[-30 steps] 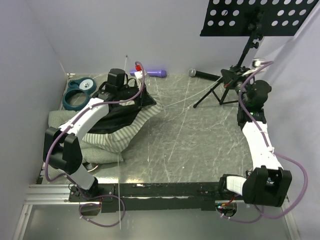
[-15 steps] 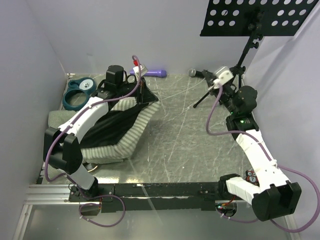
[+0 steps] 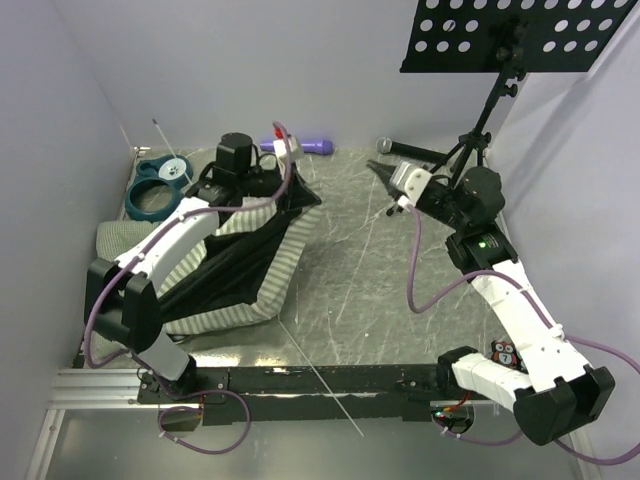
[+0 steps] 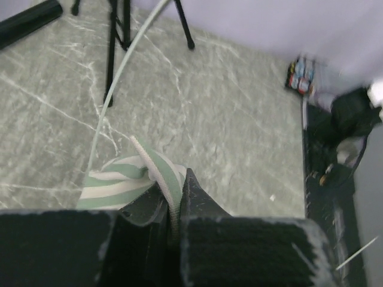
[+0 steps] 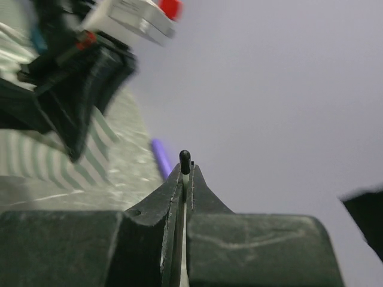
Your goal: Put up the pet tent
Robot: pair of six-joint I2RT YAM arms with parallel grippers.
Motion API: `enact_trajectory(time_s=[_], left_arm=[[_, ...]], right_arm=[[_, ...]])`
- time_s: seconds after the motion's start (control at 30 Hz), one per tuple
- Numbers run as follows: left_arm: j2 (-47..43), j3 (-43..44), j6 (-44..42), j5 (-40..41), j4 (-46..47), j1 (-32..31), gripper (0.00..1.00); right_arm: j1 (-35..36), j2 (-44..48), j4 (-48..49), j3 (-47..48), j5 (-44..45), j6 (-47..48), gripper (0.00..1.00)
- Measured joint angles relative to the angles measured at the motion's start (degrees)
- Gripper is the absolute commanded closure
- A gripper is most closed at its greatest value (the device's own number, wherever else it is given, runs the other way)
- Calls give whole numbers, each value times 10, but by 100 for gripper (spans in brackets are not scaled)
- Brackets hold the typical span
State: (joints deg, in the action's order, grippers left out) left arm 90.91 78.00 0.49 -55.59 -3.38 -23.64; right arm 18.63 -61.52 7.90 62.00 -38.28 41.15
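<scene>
The pet tent (image 3: 235,275) lies at the left, green-and-white striped with its black lining facing up. My left gripper (image 3: 298,186) is shut on its raised far corner; in the left wrist view the jaws (image 4: 173,186) pinch the striped fabric edge (image 4: 157,170), and a thin white pole (image 4: 116,84) arcs away from it. My right gripper (image 3: 383,172) hovers mid-table to the right of that corner. It is shut on a thin white pole with a black cap (image 5: 185,161). Another white pole (image 3: 320,380) slants over the table's front edge.
A green-checked cushion (image 3: 115,237) lies under the tent. A blue ring-shaped object (image 3: 158,186) sits at the back left, a purple cylinder (image 3: 308,146) along the back wall. A microphone (image 3: 402,150) and a black music stand (image 3: 520,35) with tripod legs stand at the back right.
My right arm has swung left from the music stand toward mid-table, carrying the pole. The left gripper has pulled the tent corner up and right, spreading the fabric and baring more black lining.
</scene>
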Motion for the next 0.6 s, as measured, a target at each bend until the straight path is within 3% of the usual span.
enact_trajectory(time_s=[0.17,0.27,0.6], left_arm=[[-57,-26,-153,28,-75,-60,99],[-106,-60,-198,50,-80,-83,99],[-143,-85,-230,85,-72,-90,99]], right_arm=[[35,-14,-64,14,-67,28,100],[59,-22,-88,13,-90,42,100],[99,-46,-96,5,-86,85,100]])
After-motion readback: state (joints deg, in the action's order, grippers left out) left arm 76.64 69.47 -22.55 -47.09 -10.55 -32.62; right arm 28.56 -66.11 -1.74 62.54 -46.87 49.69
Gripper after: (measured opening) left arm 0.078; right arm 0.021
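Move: The right gripper already holds the black-tipped end of the tent pole; the striped tent edge it is being brought to is pinched in the left gripper, about 11 cm to its left, 11 cm lower and nearly level fore and aft. From the left gripper, that pole end is some 11 cm to the right and 11 cm up. Measured from the right gripper, the purple stick lies about 34 cm ahead and 15 cm left on the table, the black microphone 33 cm ahead and 17 cm right. Bring the right gripper, still shut on the pole end, left and down with some pull back, about 10 cm in all, towards the pinched tent edge, turning it some 20 degrees counter-clockwise. Meanwhile draw the left gripper about 7 cm straight back towards its base, keeping its pinch on the striped cloth and rolling about 20 degrees around its fingers, then hold it there. ##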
